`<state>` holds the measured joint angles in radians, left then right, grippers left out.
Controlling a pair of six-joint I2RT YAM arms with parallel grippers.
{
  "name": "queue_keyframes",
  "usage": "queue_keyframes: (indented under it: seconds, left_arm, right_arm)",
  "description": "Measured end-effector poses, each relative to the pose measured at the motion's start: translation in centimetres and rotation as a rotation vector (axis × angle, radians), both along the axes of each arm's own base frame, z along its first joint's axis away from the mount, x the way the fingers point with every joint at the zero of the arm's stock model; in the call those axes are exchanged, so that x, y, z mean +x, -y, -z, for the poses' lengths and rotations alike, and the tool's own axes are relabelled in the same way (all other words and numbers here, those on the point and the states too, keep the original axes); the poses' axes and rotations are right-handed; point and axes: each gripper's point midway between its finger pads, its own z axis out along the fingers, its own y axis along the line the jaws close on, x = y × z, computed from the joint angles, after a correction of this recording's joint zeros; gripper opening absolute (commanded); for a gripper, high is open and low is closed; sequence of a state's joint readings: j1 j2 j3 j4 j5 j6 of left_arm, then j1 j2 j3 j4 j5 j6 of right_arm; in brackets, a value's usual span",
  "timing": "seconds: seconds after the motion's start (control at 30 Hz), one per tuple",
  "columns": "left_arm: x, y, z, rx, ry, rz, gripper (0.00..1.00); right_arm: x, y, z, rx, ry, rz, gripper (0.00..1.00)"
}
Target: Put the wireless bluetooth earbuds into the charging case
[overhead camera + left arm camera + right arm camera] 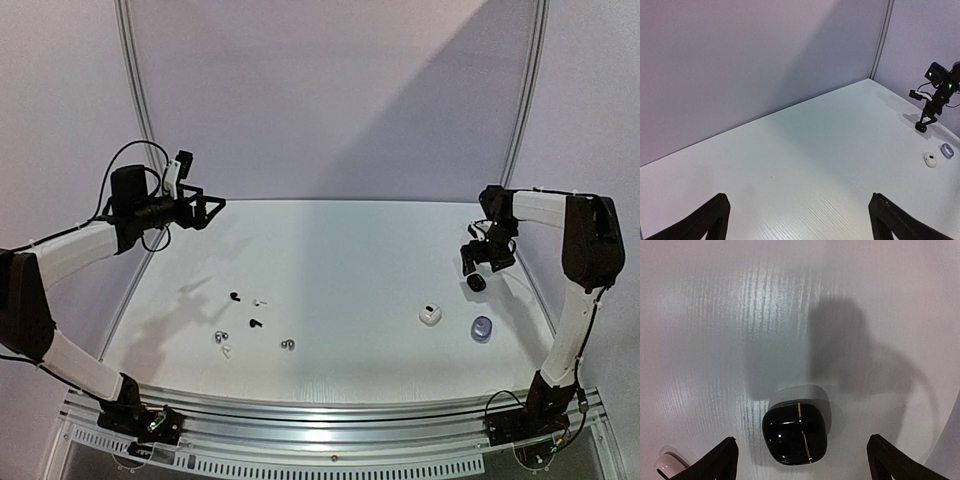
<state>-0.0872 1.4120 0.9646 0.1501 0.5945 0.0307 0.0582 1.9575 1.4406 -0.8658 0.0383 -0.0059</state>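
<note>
Several tiny earbuds lie at the table's front left: black ones (235, 296) (254, 323), white ones (260, 301) (227, 350) and silvery ones (221, 337) (288, 344). A glossy black charging case (796, 432) (477, 284), lid shut, sits on the table at the right. My right gripper (801, 462) (474, 272) hangs just above it, open, a finger on either side with gaps to the case. My left gripper (800, 222) (213, 206) is held high at the far left, open and empty, far from the earbuds.
A white case (430, 315) (929, 159) and a blue-grey case (482, 328) (947, 150) lie in front of the black case. The white case's corner (667, 465) shows by my right gripper's left finger. Walls close the back and both sides.
</note>
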Motion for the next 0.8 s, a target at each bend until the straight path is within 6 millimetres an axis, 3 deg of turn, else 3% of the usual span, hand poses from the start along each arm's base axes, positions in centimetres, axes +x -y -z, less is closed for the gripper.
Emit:
queue_keyframes:
  seconds: [0.13, 0.5, 0.8]
  left_arm:
    - [-0.2, 0.0, -0.3, 0.002, 0.007, 0.001, 0.99]
    - [-0.4, 0.0, -0.3, 0.007, 0.013, 0.007, 0.99]
    - [-0.5, 0.0, 0.0, 0.015, 0.012, 0.009, 0.99]
  right_arm:
    - [-0.4, 0.2, 0.8, 0.02, -0.031, 0.004, 0.78]
    - [-1.8, -0.3, 2.6, 0.078, -0.083, 0.012, 0.63]
    - [-1.4, -0.4, 3.2, 0.102, -0.071, 0.018, 0.46]
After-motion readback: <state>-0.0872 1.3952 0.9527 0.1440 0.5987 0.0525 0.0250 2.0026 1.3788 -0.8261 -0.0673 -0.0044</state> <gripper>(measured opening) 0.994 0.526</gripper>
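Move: The black charging case is right beneath the right gripper, its middle some 3 cm down and about 1 cm back, hardly off to either side. The white case sits about 12 cm to the left of the right gripper and 11 cm back; the purple case is roughly 15 cm back and 3 cm left. From the left gripper the black case lies far off, some 65 cm to the right, 3 cm back and 25 cm down. Sink the right gripper about 3 cm onto the black case, easing back some 1.5 cm as it goes, with the fingers still pointing down and only a slight roll of about 5 degrees that lifts the hand's left side. Meanwhile narrow the nearly fully open fingers to about half, until one comes up against each side of the case. ##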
